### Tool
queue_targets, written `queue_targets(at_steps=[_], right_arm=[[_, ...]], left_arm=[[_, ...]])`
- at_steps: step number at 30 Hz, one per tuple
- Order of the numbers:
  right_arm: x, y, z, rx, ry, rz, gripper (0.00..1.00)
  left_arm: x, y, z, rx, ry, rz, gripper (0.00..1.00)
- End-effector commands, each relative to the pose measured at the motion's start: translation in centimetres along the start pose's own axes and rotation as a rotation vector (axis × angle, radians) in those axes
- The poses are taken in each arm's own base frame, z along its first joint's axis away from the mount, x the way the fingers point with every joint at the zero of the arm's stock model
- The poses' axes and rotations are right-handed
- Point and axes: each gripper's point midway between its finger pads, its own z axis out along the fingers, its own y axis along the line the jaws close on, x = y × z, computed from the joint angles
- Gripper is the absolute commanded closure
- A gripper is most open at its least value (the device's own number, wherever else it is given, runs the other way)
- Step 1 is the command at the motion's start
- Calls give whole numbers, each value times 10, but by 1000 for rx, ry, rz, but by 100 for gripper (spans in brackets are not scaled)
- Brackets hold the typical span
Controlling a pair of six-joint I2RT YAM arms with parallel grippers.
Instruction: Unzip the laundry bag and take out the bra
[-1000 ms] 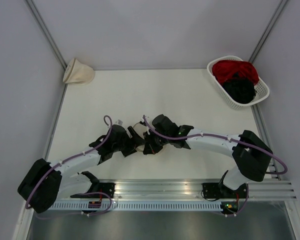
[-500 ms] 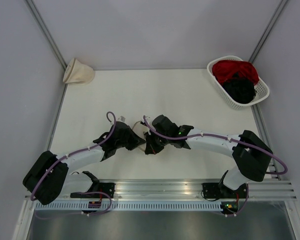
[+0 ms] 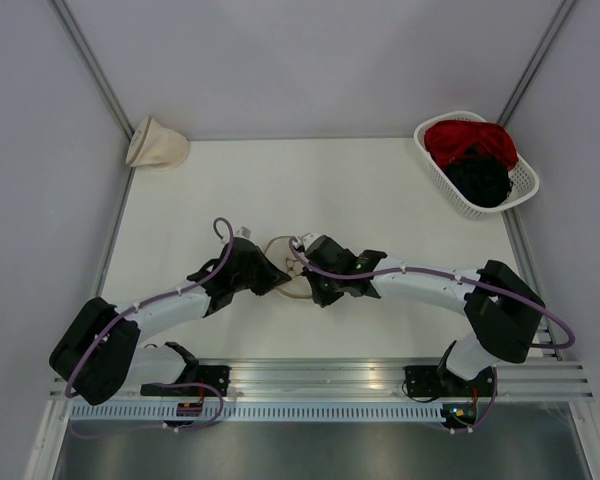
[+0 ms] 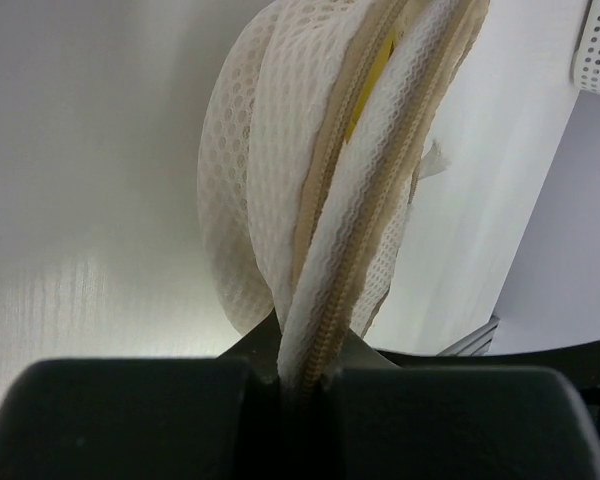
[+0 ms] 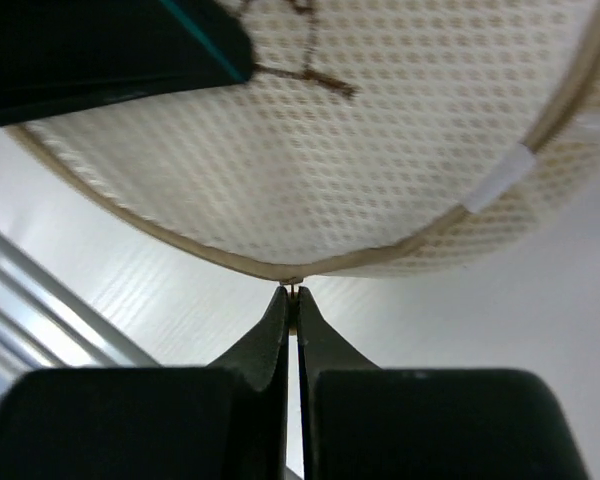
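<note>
The cream mesh laundry bag (image 3: pixel 283 246) is held on edge between my two grippers at mid-table. My left gripper (image 3: pixel 273 278) is shut on the bag's zip edge (image 4: pixel 310 340). The zip band runs up from its jaws. A thin strip of the mustard-yellow bra (image 4: pixel 366 90) shows through a gap beside the zip. My right gripper (image 5: pixel 294 297) is shut on the bag's rim. The bag's mesh face (image 5: pixel 400 150) with its dark mark (image 5: pixel 305 65) fills the right wrist view above the fingers.
A white basket (image 3: pixel 525 182) at the back right holds a red garment (image 3: pixel 470 138) and a black garment (image 3: pixel 480 180). A cone-shaped cream bag (image 3: pixel 156 143) lies in the back left corner. Grey walls bound the table; an aluminium rail runs along the near edge.
My left gripper went from open to shut on the bag's zip edge after moving a little toward the back. The right gripper stayed shut on the bag's rim.
</note>
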Motion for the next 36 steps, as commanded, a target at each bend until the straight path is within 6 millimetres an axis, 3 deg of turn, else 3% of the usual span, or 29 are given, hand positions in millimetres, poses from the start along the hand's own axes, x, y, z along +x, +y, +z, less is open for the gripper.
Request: queue_targets(at_steps=[1, 6, 11, 15, 20, 22, 24, 25, 28, 29, 31, 32, 33, 36], right_arm=[[4, -41, -5, 241, 27, -22, 99], [1, -83, -6, 459, 26, 16, 99], [-22, -114, -7, 562, -33, 90, 100], [-43, -125, -16, 627, -103, 112, 100], [-64, -124, -30, 622, -176, 129, 100], [-63, -124, -32, 621, -175, 124, 100], [-60, -122, -34, 612, -165, 111, 99], [-58, -123, -34, 612, -159, 107, 100], [-52, -120, -35, 587, -137, 89, 81], [-50, -119, -34, 576, -128, 78, 65], [-46, -115, -35, 551, -112, 57, 54], [-43, -111, -34, 524, -100, 46, 42], [-40, -107, -34, 506, -92, 38, 38], [-40, -89, -43, 439, -100, 5, 29]], left_arm=[[-11, -15, 1, 40, -15, 59, 98], [-8, -15, 2, 47, 6, 78, 98], [-5, -17, 1, 60, 21, 99, 98], [-4, -18, 1, 65, 29, 106, 98], [-3, -18, 1, 68, 39, 111, 97], [-3, -19, -1, 74, 33, 109, 68], [-6, -20, -5, 76, 11, 101, 27], [-8, -20, -7, 72, 1, 99, 21], [-17, -16, -19, 46, -56, 93, 8], [-21, -15, -22, 39, -83, 91, 6], [-23, -10, -34, 20, -103, 88, 5], [-24, -8, -39, 12, -117, 84, 5], [-27, 1, -43, -25, -141, 73, 5], [-39, 2, -67, -9, -240, 55, 5]])
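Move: My right hand already pinches the zip pull. The white tag farther round the laundry bag's rim, which I draw it towards, lies about 7 cm ahead and 4 cm right, some 2 cm lower. The bag's middle is roughly 6 cm ahead and 4 cm left of that hand. My left hand still pinches the rim, with the bag's middle about 3 cm ahead of it and 3 cm below, and the tag some 4 cm ahead and 8 cm right. With my left hand keeping its pinch on the rim as a brace, I draw the zip pull forward and right along the rim with my right hand, about 12 cm, dipping at first and turning clockwise. Then my left fingers open, letting the rim go, and that hand rises about 5 cm and drifts left. My right fingers open off the pull last and draw back slightly. ##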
